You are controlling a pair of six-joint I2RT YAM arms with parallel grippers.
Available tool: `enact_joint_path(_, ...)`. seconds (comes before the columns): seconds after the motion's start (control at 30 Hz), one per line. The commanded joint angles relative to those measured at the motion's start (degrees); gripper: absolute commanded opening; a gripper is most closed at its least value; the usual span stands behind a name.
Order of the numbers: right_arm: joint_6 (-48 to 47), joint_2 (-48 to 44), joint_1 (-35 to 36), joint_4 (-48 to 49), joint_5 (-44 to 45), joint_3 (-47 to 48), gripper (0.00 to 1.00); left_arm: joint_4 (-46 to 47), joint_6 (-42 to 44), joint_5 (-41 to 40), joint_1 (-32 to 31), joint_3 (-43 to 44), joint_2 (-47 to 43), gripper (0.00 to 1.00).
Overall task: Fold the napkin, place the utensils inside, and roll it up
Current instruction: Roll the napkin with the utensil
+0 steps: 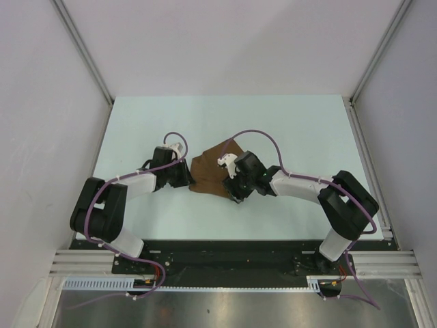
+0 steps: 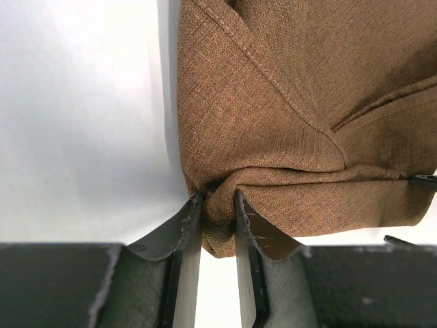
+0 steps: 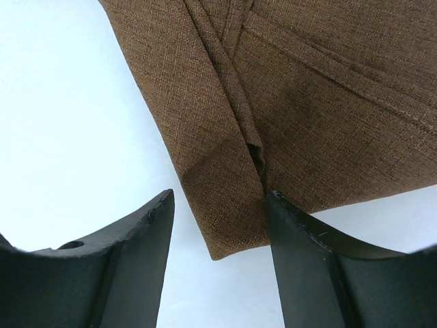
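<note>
The brown napkin (image 1: 210, 164) lies folded and bunched on the table between my two arms. My left gripper (image 1: 187, 179) is at its left end; in the left wrist view this gripper (image 2: 218, 198) is shut on a gathered corner of the napkin (image 2: 273, 102). My right gripper (image 1: 236, 192) is over the cloth's near right edge. In the right wrist view this gripper (image 3: 221, 196) stands open around a hanging corner of the napkin (image 3: 307, 102); its right finger (image 3: 300, 253) touches the cloth and the left finger stays apart. The utensils are out of view.
A pale green table (image 1: 293, 130) carries everything, with white walls on three sides and metal rails (image 1: 365, 157) along its edges. The black base plate (image 1: 225, 254) holding both arms runs along the near edge.
</note>
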Motion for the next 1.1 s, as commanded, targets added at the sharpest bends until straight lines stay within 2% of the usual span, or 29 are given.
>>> enact_joint_path(0.0,1.0,-0.5,-0.3,0.6,-0.7,-0.4,0.6,-1.0,1.5,-0.5,0.5,0.9,0.1,0.28)
enact_joint_path(0.2,-3.8,-4.2,2.5,-3.7,4.5,7.7,0.63,-2.4,1.6,-0.1,0.6,2.0,0.8,0.28)
enact_joint_path(0.3,-5.9,-2.5,4.7,-2.7,6.6,10.8,0.69,-2.8,1.6,-0.1,0.5,2.2,0.8,0.28)
enact_joint_path(0.37,-8.1,-0.8,6.2,-0.4,7.0,12.0,0.69,-3.2,1.6,-0.1,0.5,2.4,0.8,0.28)
enact_joint_path(0.63,-11.8,9.0,7.6,5.7,1.4,15.0,0.68,-4.6,1.4,0.0,0.5,3.4,1.2,0.28)
enact_joint_path(0.93,-13.8,14.5,6.7,5.0,-1.5,16.7,0.66,-4.9,1.4,0.2,0.5,3.8,1.5,0.27)
enact_joint_path(1.07,-12.8,16.9,5.3,3.3,-2.8,17.4,0.62,-4.8,1.4,0.4,0.5,3.9,0.9,0.28)
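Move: The right hand's open fingers stand around the folded near strip of the napkin, with its right end about 2 cm right of the hand, level with it fore and aft, and 1 cm below. The next spot along the strip lies some 9 cm left, 2 cm ahead and 2 cm below; the strip's left end, 18 cm left and 6 cm ahead, is pinched by the left hand, for which that next spot is about 9 cm right and 4 cm back. The right hand comes free of the strip's right end, arcs up about 6 cm and some 9 cm to the left with a little forward, then sinks again onto the strip close to the left gripper, turning about 15 degrees counter-clockwise on the way. Its fingers stay open, ending astride the strip with one tip in the seam behind it and the other over the bare table side, while the left hand stays put and keeps its pinch on the strip's left end. ##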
